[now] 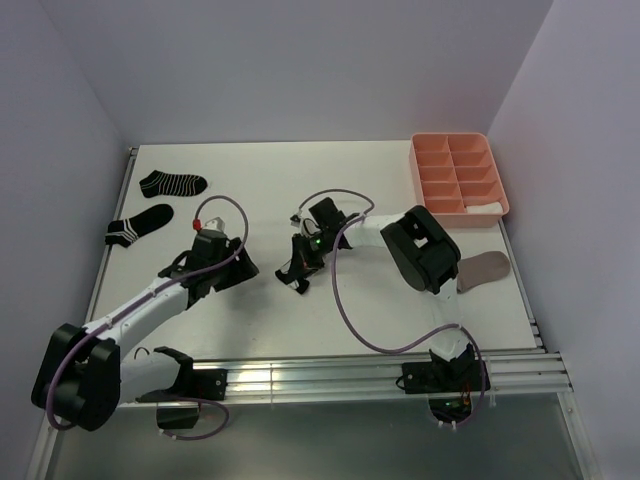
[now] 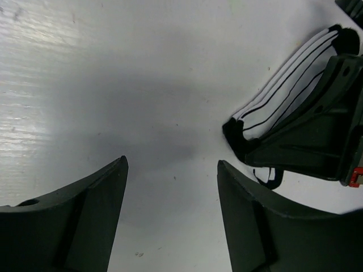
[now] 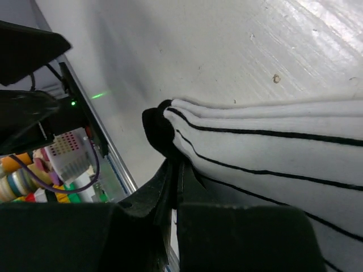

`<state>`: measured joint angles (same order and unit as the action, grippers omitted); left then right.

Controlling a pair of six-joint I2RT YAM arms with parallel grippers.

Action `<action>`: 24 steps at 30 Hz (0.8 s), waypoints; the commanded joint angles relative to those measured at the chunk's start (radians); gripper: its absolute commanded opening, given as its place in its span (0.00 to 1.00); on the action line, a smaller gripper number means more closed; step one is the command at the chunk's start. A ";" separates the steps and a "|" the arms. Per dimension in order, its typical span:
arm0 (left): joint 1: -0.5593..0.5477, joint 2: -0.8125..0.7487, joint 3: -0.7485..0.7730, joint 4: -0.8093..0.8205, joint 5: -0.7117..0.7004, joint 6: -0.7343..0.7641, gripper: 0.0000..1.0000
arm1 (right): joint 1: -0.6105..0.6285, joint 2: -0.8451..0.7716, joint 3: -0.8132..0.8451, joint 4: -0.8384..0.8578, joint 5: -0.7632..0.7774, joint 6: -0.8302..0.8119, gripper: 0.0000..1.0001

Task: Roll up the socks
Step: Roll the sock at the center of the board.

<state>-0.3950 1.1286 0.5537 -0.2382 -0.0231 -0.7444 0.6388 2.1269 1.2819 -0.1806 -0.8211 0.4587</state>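
A white sock with thin black stripes (image 3: 272,153) lies on the table, its black end pinched in my shut right gripper (image 3: 177,170). In the left wrist view the same sock (image 2: 283,85) runs up to the right, with the right gripper (image 2: 317,136) on its near black end. My left gripper (image 2: 170,161) hangs open over bare table just left of it, nothing between its fingers. From above, the two grippers face each other, left (image 1: 243,268) and right (image 1: 297,272). Two black white-striped socks (image 1: 172,183) (image 1: 139,224) lie at the far left. A taupe sock (image 1: 485,270) lies at the right.
A pink compartment tray (image 1: 428,160) stands at the back right, with something white (image 1: 483,208) in its near right compartment. Purple cables loop over both arms. A metal rail (image 1: 380,370) runs along the near table edge. Walls close in left, back and right.
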 commanded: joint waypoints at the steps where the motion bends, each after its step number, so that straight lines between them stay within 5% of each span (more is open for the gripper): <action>1: -0.025 0.045 -0.009 0.092 0.038 -0.039 0.69 | -0.022 0.047 -0.047 0.061 -0.004 0.020 0.00; 24: -0.120 0.378 -0.032 0.373 0.124 -0.291 0.45 | -0.076 0.064 -0.138 0.217 -0.018 0.136 0.00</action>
<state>-0.5060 1.4731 0.5671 0.1123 0.0708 -0.9569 0.5854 2.1509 1.1847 0.0227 -0.9474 0.5945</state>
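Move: The striped sock's black end, sticking out past the right gripper's shut tips, is about 8 cm to the left hand's right, level with it fore and aft and some 5 cm lower; those tips are about 9 cm right, also level. Behind, the plain black sock lies roughly 26 cm left and 12 cm ahead, the black striped sock 20 cm left and 23 ahead. From the right hand the black end is about 2 cm left. The sock's black end is what the left hand closes in on: it travels about 7 cm right, sinking some 4 cm early on, then easing 2 cm or so forward towards the right gripper. Its wrist rolls about 10 degrees, and the fingers narrow from well open to about half. The right gripper stays shut on the sock, almost in place, turning slightly. ##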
